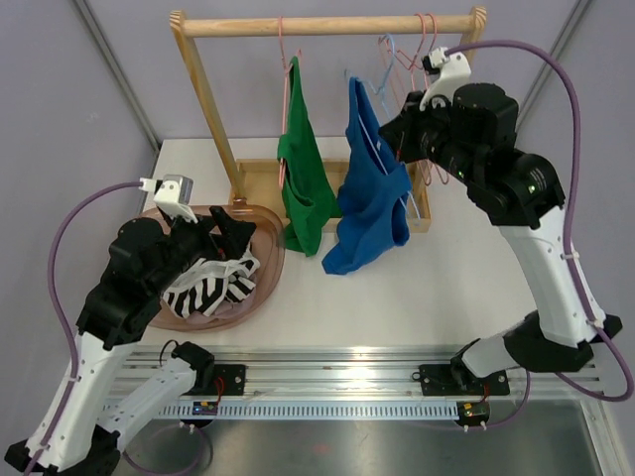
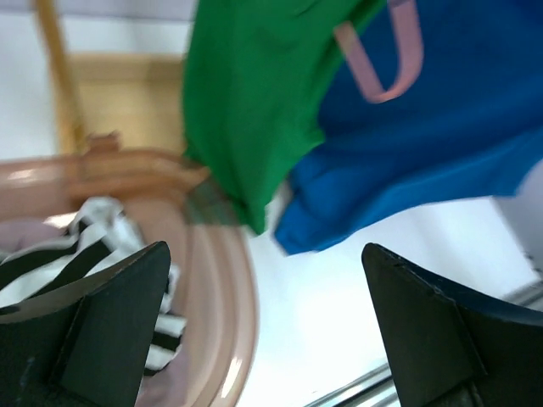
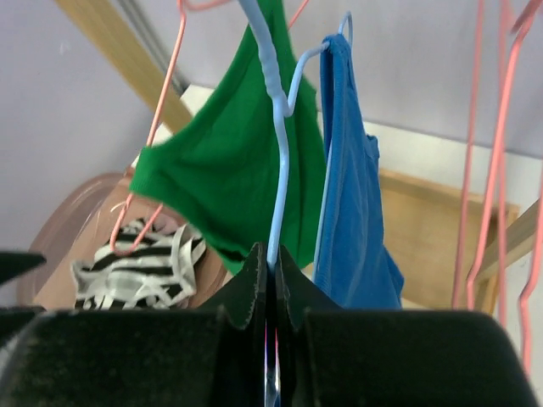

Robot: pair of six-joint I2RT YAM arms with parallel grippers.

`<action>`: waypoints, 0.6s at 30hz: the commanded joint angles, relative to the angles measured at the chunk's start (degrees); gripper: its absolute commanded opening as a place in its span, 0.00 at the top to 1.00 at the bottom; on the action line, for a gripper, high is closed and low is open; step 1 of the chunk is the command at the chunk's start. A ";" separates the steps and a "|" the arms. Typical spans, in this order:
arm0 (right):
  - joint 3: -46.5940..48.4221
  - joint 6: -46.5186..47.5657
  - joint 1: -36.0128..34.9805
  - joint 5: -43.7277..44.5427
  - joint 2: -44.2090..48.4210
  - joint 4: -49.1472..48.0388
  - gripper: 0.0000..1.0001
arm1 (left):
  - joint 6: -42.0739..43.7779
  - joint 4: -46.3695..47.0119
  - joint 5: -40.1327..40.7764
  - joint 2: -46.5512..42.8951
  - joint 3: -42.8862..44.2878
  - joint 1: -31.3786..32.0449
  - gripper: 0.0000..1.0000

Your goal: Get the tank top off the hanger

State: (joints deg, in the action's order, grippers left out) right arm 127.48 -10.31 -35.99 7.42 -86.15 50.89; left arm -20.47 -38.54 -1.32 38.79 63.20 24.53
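A blue tank top (image 1: pixel 372 198) hangs on a light blue wire hanger (image 1: pixel 385 74), off the wooden rack (image 1: pixel 327 25). A green tank top (image 1: pixel 303 188) hangs to its left on a pink hanger. My right gripper (image 1: pixel 395 129) is shut on the blue hanger's wire; in the right wrist view the wire (image 3: pixel 276 153) runs up from the closed fingertips (image 3: pixel 270 259), with the blue top (image 3: pixel 352 186) to its right. My left gripper (image 1: pixel 233 233) is open and empty above the basin; in its wrist view (image 2: pixel 265 254) the green top (image 2: pixel 254 110) and blue top (image 2: pixel 424 153) hang ahead.
A pink basin (image 1: pixel 268 273) at the left holds a black-and-white striped garment (image 1: pixel 213 283). Empty pink hangers (image 3: pixel 484 153) hang at the rack's right end. The rack's wooden base tray (image 1: pixel 253 178) lies behind the tops.
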 commanded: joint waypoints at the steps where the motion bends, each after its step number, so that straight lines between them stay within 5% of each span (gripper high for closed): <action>1: -9.93 -2.35 0.04 -7.06 8.96 -3.69 1.00 | -1.50 7.07 0.68 3.30 6.23 4.98 0.01; 18: -23.51 -10.08 0.04 -29.56 30.78 1.57 1.00 | 12.80 14.81 18.97 24.40 26.27 34.78 0.01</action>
State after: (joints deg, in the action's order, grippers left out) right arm 103.46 -17.87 -35.99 -15.75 -56.23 53.80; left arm -13.89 -28.62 11.25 62.02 85.84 55.00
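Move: The blue tank top hangs on the hanger pinched in the right hand, its middle about 12 cm below that hand, 3 cm to its left and 2 cm ahead; the empty pink hangers hang 9 cm ahead, 5 cm right and 5 cm below. From the open left hand the blue top is roughly 12 cm ahead, 22 cm right and 5 cm higher. The green tank top is 14 cm ahead of the left hand, 10 cm right and 3 cm higher; the striped one in the tub is 10 cm left, 2 cm ahead, 28 cm below. The right hand keeps its pinch on the side of the blue hanger and draws it back off the rack by about 17 cm, dipping a few centimetres and partly rising again while turning counter-clockwise. Meanwhile the left hand swings some 15 cm right and 10 cm up from over the tub towards the hanging blue top, fingers wide open, turning clockwise and tipping up a little, still short of the cloth. ##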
